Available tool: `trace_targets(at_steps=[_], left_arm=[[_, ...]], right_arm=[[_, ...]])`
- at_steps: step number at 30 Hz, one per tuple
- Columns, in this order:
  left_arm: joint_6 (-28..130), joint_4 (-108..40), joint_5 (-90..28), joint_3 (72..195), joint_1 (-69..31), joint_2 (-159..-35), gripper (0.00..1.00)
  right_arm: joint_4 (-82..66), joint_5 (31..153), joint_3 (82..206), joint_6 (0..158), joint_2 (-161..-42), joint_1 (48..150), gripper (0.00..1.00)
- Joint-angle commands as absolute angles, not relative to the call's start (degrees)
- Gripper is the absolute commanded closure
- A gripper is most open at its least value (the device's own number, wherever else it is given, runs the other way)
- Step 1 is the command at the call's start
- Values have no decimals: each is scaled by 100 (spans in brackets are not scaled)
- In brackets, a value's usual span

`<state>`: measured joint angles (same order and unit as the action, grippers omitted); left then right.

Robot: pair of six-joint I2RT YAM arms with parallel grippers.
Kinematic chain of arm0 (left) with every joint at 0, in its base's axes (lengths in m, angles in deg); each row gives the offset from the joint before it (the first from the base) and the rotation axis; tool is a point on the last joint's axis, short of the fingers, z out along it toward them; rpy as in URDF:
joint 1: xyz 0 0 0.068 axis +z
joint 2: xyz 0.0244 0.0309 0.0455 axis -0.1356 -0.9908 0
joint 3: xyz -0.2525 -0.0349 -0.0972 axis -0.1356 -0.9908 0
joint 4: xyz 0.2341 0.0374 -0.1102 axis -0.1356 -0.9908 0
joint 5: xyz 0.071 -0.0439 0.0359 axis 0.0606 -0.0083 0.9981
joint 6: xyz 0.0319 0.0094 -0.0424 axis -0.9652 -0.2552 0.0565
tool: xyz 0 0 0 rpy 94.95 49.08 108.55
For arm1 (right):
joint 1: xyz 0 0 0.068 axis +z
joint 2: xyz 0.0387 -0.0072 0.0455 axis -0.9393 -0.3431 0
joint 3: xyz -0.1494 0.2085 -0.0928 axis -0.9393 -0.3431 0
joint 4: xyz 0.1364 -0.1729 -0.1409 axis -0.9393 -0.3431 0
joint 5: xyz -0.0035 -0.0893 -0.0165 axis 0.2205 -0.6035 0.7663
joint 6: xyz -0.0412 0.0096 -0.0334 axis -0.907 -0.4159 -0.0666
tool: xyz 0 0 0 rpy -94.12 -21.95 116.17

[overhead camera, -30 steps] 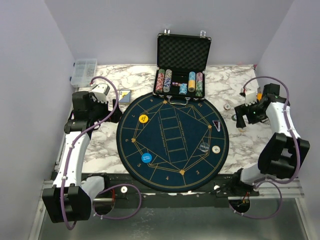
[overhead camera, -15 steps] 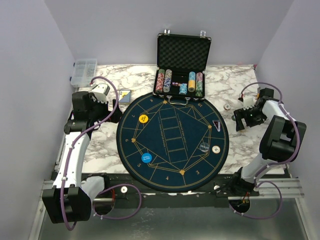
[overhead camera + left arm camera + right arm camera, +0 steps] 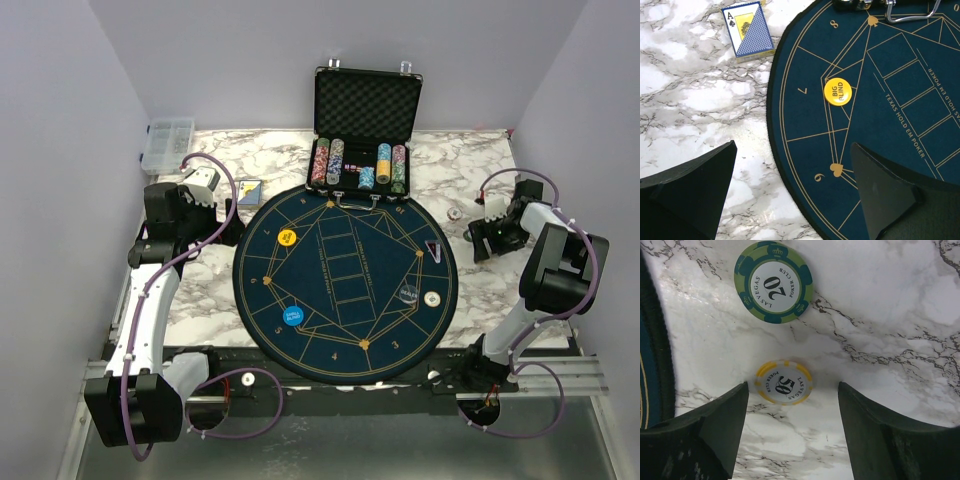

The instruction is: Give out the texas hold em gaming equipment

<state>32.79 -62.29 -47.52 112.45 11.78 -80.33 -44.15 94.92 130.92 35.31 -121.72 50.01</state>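
Note:
In the right wrist view a yellow-and-white "50" chip [image 3: 784, 382] lies flat on the marble, just in front of my right gripper [image 3: 792, 386]. The gripper is open and its left finger [image 3: 725, 415] is close to the chip's edge. A green "20" chip [image 3: 773, 281] lies farther ahead. From above, the right gripper [image 3: 479, 238] is low over the marble, right of the round blue mat [image 3: 345, 340]. On the mat lie a yellow "big blind" disc [image 3: 288, 237], a blue disc [image 3: 291, 317], a clear dealer disc [image 3: 409, 293] and a cream chip [image 3: 431, 298]. My left gripper [image 3: 793, 144] hangs open over the mat's left edge and holds nothing.
An open black case [image 3: 366, 105] with stacks of chips stands behind the mat. A boxed card deck [image 3: 747, 29] lies on the marble left of the mat. A clear compartment box [image 3: 167, 143] sits at the back left. Walls close in both sides.
The right arm has folded in and carried its gripper a little left, low over the chips. Its fingers have narrowed slightly. The left arm has not moved.

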Motion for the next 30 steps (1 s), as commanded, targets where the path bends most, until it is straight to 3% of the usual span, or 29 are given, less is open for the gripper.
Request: trace_targets(at_steps=[1,10,16,30], left_arm=[[3270,-6217,-4885,11267,1166,-8027,2],[3270,-6211,-4823,11260,1166,-8039,2],[3271,-6207,-4807,11260,1167,-8049,2],[3287,-6208,-4808,11269,1166,-8056,2]], right_arm=[[-4165,9426,12944,3477,-12473,4989,30],[-4451,9627,12965,3388,-12568,4989,54],[-4580,9614,12879,3338,-12355,4989,63],[-5297,9808,13071,3256,-11461,4995,71]])
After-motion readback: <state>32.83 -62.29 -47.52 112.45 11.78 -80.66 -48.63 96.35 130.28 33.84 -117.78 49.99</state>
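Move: Between the right hand's open fingertips lies the orange-edged 50 chip, flat on the marble, practically at the hand point and about 1 cm below it. The green 20 chip sits some 6 cm ahead and 2 cm to the left, a pinkish chip roughly 13 cm ahead and 5 cm left; the white chip on the mat is about 12 cm back and 15 cm left. From the left hand the 50 chip lies some 62 cm to the right, level fore and aft, about 18 cm below. Closing over the 50 chip with hardly any travel at first, the right fingers bring both tips against opposite sides of its rim and pinch it. The hand then lifts about 1.5 cm while drawing back as much and slightly left, away from the green 20 chip, keeping the grip with almost no wrist turn. ##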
